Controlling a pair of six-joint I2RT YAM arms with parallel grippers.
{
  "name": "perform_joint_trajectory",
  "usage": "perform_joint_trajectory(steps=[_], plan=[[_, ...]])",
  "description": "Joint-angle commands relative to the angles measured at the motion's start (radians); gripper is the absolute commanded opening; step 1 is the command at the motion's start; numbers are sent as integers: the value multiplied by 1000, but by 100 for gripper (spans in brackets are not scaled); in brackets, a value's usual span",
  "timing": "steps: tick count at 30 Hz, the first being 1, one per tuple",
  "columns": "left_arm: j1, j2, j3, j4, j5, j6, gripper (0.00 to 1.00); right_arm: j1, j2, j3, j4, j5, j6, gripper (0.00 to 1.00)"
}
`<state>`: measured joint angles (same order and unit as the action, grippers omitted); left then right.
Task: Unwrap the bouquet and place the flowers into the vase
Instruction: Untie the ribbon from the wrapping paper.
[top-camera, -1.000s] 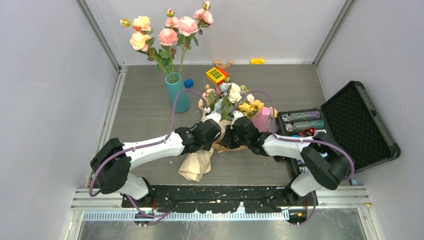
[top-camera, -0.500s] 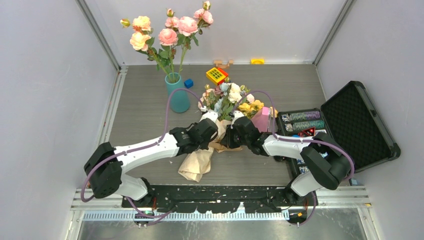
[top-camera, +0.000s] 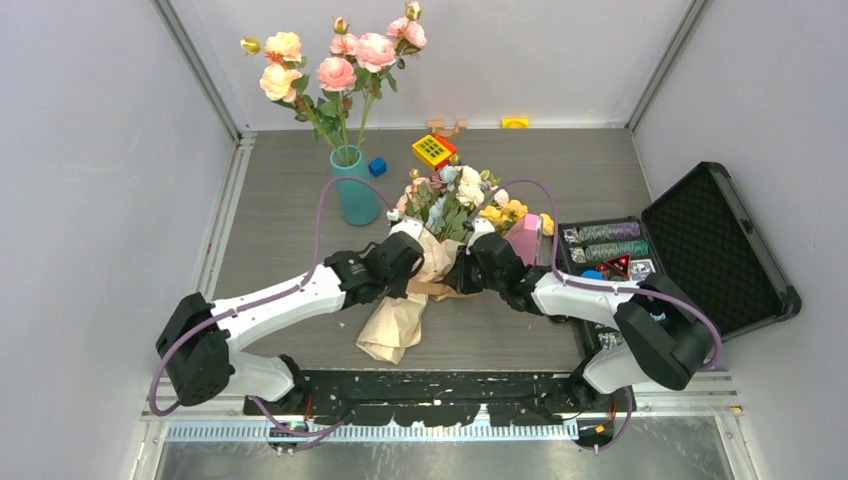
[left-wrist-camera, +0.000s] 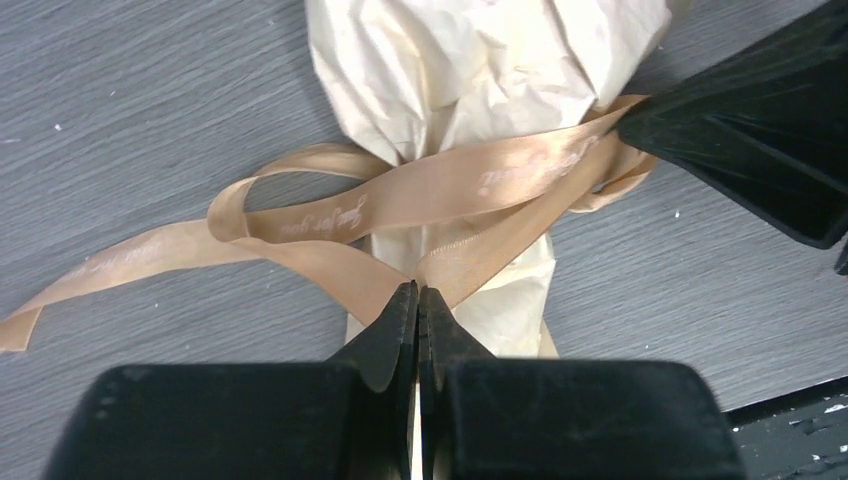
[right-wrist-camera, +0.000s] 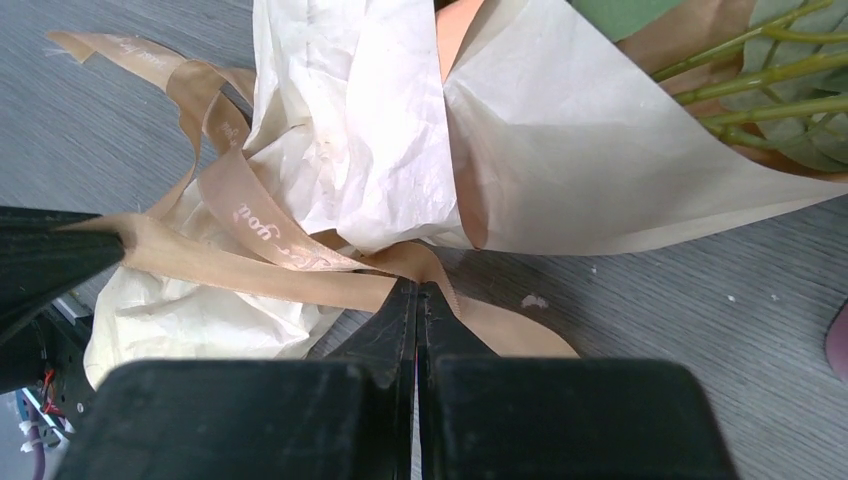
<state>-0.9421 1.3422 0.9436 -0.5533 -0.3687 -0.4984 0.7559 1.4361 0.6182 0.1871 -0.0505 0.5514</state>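
The bouquet (top-camera: 440, 215) lies mid-table, its small yellow, white and pale-blue flowers (top-camera: 458, 192) pointing away from me and its crinkled tan paper (top-camera: 395, 325) trailing toward me. A tan ribbon (left-wrist-camera: 420, 190) is tied around the wrap's narrow neck. My left gripper (left-wrist-camera: 418, 290) is shut on one strand of this ribbon (right-wrist-camera: 250, 215), and my right gripper (right-wrist-camera: 417, 285) is shut on another strand. The two grippers face each other across the neck, left gripper (top-camera: 420, 275) and right gripper (top-camera: 458, 278). The teal vase (top-camera: 357, 195) stands to the far left of the bouquet.
Tall pink and peach roses (top-camera: 335, 60) stand in the vase. A pink box (top-camera: 525, 240) sits just right of the flowers. An open black case (top-camera: 715, 245) fills the right side. A yellow toy (top-camera: 433, 150) and a blue cube (top-camera: 377, 167) lie behind the bouquet.
My left gripper has closed onto the ribbon and its arm has moved slightly leftward. The right gripper has stayed shut on its strand. The bouquet's head has stayed in place.
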Motion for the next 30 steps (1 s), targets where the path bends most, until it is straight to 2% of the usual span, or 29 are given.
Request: perform_joint_trajectory(steps=[1, 18, 30], plan=[[58, -67, 11, -57, 67, -24, 0, -1, -50, -17, 19, 38, -3, 0], [369, -242, -16, -190, 300, -50, 0, -1, -180, -93, -63, 111, 13, 0], [589, -186, 19, -226, 470, 22, 0, -2, -277, -154, -104, 199, 64, 0]])
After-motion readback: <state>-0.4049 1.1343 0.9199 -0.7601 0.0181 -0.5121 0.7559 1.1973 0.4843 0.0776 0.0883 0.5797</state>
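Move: The ribbon crosses the waist of the wrapping paper about 6 cm ahead of the left hand, 4 cm to its right and 6 cm below. From the right hand that crossing is some 8 cm to the left, 2 cm ahead and 2 cm lower. Both hands already pinch ribbon. The vase stands roughly 20 cm ahead of the left hand and 8 cm to its left; the pink box is about 12 cm right of the right hand and 9 cm ahead. The ribbon, pinched in both shut grippers, is drawn apart across the wrapping paper. The left hand hauls its strand some 11 cm left onto the clear table side, arching up about 3 cm before easing down a little and swinging nearly 20 degrees counter-clockwise, while the right hand keeps its pinch and backs off about 5 cm to the right and slightly back, towards its own base. ##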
